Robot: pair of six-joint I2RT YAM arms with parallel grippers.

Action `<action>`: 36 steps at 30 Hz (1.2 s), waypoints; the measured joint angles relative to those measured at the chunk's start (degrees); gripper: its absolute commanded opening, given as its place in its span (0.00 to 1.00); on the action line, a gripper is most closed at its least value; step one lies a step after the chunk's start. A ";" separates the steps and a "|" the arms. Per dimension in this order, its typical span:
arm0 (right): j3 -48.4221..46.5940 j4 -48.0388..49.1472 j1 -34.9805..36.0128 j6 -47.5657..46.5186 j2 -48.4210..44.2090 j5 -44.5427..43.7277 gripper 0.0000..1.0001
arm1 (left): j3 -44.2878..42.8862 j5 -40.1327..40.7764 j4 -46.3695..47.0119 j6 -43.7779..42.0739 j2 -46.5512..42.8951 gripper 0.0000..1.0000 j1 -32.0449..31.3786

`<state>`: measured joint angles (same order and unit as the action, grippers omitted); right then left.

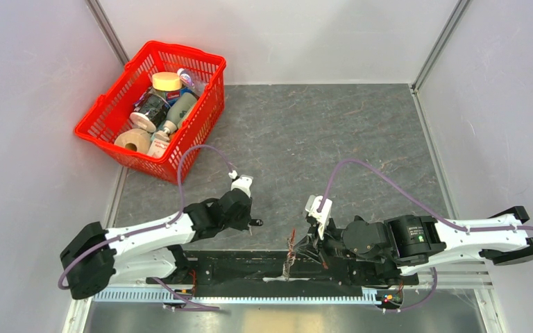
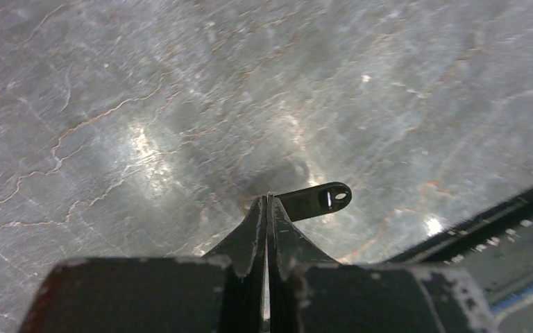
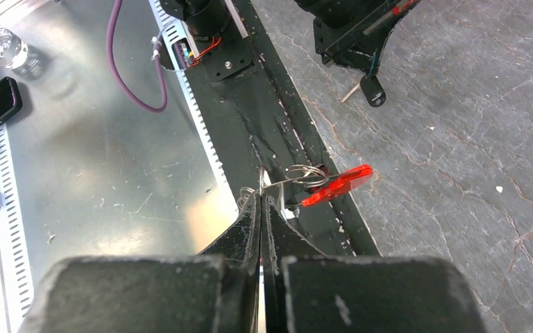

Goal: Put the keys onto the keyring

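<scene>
My left gripper (image 2: 268, 198) is shut on a key; its dark black head (image 2: 317, 199) with a small hole sticks out to the right of the tips, above the grey table. From above, the left gripper (image 1: 252, 222) sits left of centre. My right gripper (image 3: 261, 193) is shut on the thin silver wire loop of the keyring (image 3: 304, 175), whose bright red tag (image 3: 337, 184) hangs to the right over the black base rail. From above, the right gripper (image 1: 300, 250) holds the keyring (image 1: 291, 251) at the near edge. The left gripper's key (image 3: 370, 90) shows in the right wrist view.
A red basket (image 1: 109, 111) full of household items stands at the back left. The black base rail (image 1: 250, 267) and a slotted metal strip (image 1: 236, 297) run along the near edge. Grey walls enclose the table on three sides.
</scene>
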<state>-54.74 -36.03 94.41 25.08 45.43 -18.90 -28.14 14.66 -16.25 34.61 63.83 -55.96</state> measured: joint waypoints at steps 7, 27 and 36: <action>-0.04 -0.44 0.00 -0.09 0.00 1.95 0.00 | -1.40 -6.62 -0.94 -2.58 -9.84 0.02 0.00; -10.45 -11.19 0.00 -5.25 1.86 8.13 0.00 | -10.29 -39.91 -1.66 -10.08 -27.45 0.02 0.00; -14.16 -13.35 0.00 -6.67 5.31 10.73 0.00 | -10.27 -50.49 4.63 -9.68 -29.29 0.02 0.00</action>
<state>-68.90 -49.39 94.41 18.41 50.74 -8.16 -38.41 -35.83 -11.62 24.93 34.54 -55.96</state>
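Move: The black key is already pinched in the left fingers, just off the table. From there, the keyring held by the right gripper is about 12 cm back, 14 cm to the right and 21 cm higher. The red holder hanging on it sits some 3 cm farther out than the ring, the wire coil about 4 cm nearer the bases. From the right hand, the key lies roughly 14 cm ahead, 14 cm left and 22 cm below. Lift the left gripper about 24 cm with the key still pinched, easing right first and then increasingly back, towards the held keyring. Swing its fingers on the way from pointing down and forward to pointing right, nearly level. Keep the right grip on the keyring shut while drawing that hand back and up about 3 cm, turning it slightly counter-clockwise. ##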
